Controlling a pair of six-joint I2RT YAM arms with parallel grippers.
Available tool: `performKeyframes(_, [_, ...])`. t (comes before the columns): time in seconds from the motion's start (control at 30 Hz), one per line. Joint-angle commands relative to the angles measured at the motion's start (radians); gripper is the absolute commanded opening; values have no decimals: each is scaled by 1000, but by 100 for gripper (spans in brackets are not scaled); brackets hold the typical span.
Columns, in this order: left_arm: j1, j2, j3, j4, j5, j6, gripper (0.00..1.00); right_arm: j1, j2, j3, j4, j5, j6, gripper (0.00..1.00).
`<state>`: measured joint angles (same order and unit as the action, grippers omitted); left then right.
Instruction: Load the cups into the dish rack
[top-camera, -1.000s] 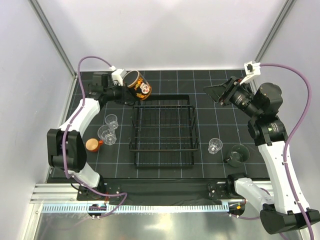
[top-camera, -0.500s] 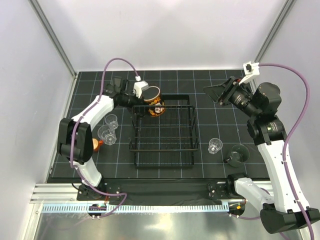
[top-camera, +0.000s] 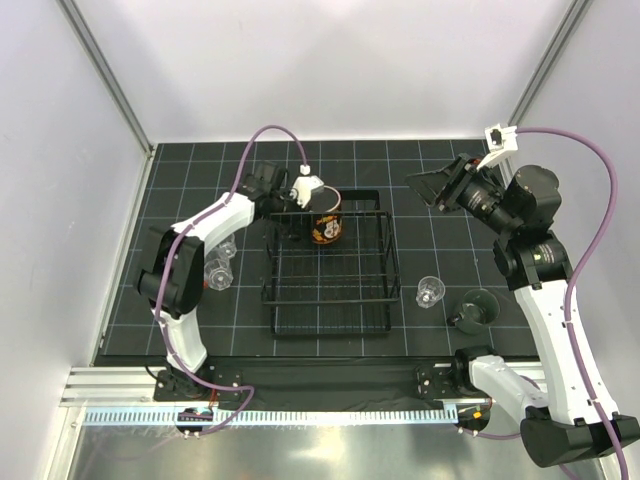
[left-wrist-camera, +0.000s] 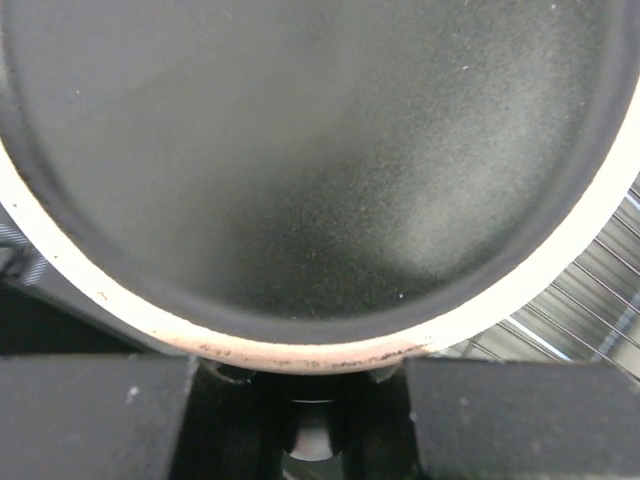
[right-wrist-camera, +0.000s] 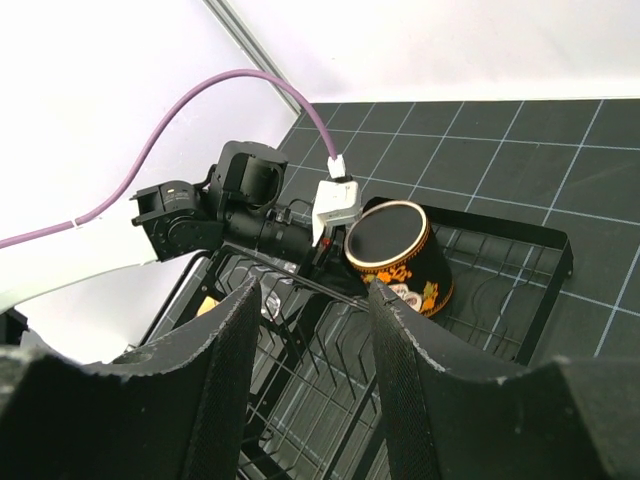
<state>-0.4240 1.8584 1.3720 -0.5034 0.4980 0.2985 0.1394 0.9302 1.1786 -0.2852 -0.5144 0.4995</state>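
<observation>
My left gripper (top-camera: 312, 212) is shut on the large dark patterned mug (top-camera: 328, 226), holding it tilted at the back left corner of the black wire dish rack (top-camera: 380, 296). In the left wrist view the mug's dark base (left-wrist-camera: 300, 150) fills the frame, with rack wires (left-wrist-camera: 590, 310) at the right. The right wrist view shows the mug (right-wrist-camera: 400, 255) low among the rack's wires (right-wrist-camera: 540, 240); I cannot tell whether it touches them. My right gripper (top-camera: 440, 186) hangs open and empty at the back right. A clear cup (top-camera: 430, 291) and a grey-green cup (top-camera: 476, 309) stand right of the rack.
Two more clear cups (top-camera: 216, 271) stand left of the rack, partly covered by my left arm. White walls close in the black gridded mat (top-camera: 420, 165) at the back and both sides. The left arm's purple cable (top-camera: 262, 140) arches above the rack's back left.
My left arm has swung right and nearer with the mug, lowering it at the rack's back left corner, covering the orange cup. The right arm has not moved.
</observation>
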Motion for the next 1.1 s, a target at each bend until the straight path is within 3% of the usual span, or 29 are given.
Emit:
performKeyframes(0.0, [-7, -47, 45, 189, -45, -19, 0, 5, -1, -4, 27, 7, -3, 49])
performKeyframes(0.4, [-27, -4, 35, 175, -130, -19, 2, 5, 7, 12, 26, -4, 4, 49])
performKeyframes(0.67, [-27, 16, 47, 158, -131, -22, 25, 6, 6, 23, 18, -6, 2, 49])
performKeyframes(0.8, [-21, 12, 45, 155, -121, -18, 43, 6, 10, 33, 8, -6, 1, 49])
performKeyframes(1.07, [-6, -19, 32, 151, -84, 1, 58, 5, 30, 47, -3, -7, -1, 49])
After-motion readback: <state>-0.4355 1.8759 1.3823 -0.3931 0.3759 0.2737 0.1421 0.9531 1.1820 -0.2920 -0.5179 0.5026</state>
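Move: The left hand already holds the mug by its handle, base up, at the far end of the dish rack. The mug's middle is about 5 cm to its right and 2 cm ahead, at hand height. The rack's far left corner lies some 5 cm left and 4 cm ahead; two clear glasses stand about 16 cm left, one 5 cm back, the other 11 cm. From the idle right hand the mug is roughly 10 cm ahead, 17 cm left and 30 cm down. Forward by about 2 cm goes the left hand with the upside-down mug, its wrist tilting some 5 to 10 degrees so that the mug's base tips back towards the robot, and it eases down roughly 1 cm into the rack's far end. There the fingers open from around the handle and let go, while the hand drifts about 1 cm farther forward, rising slightly. ##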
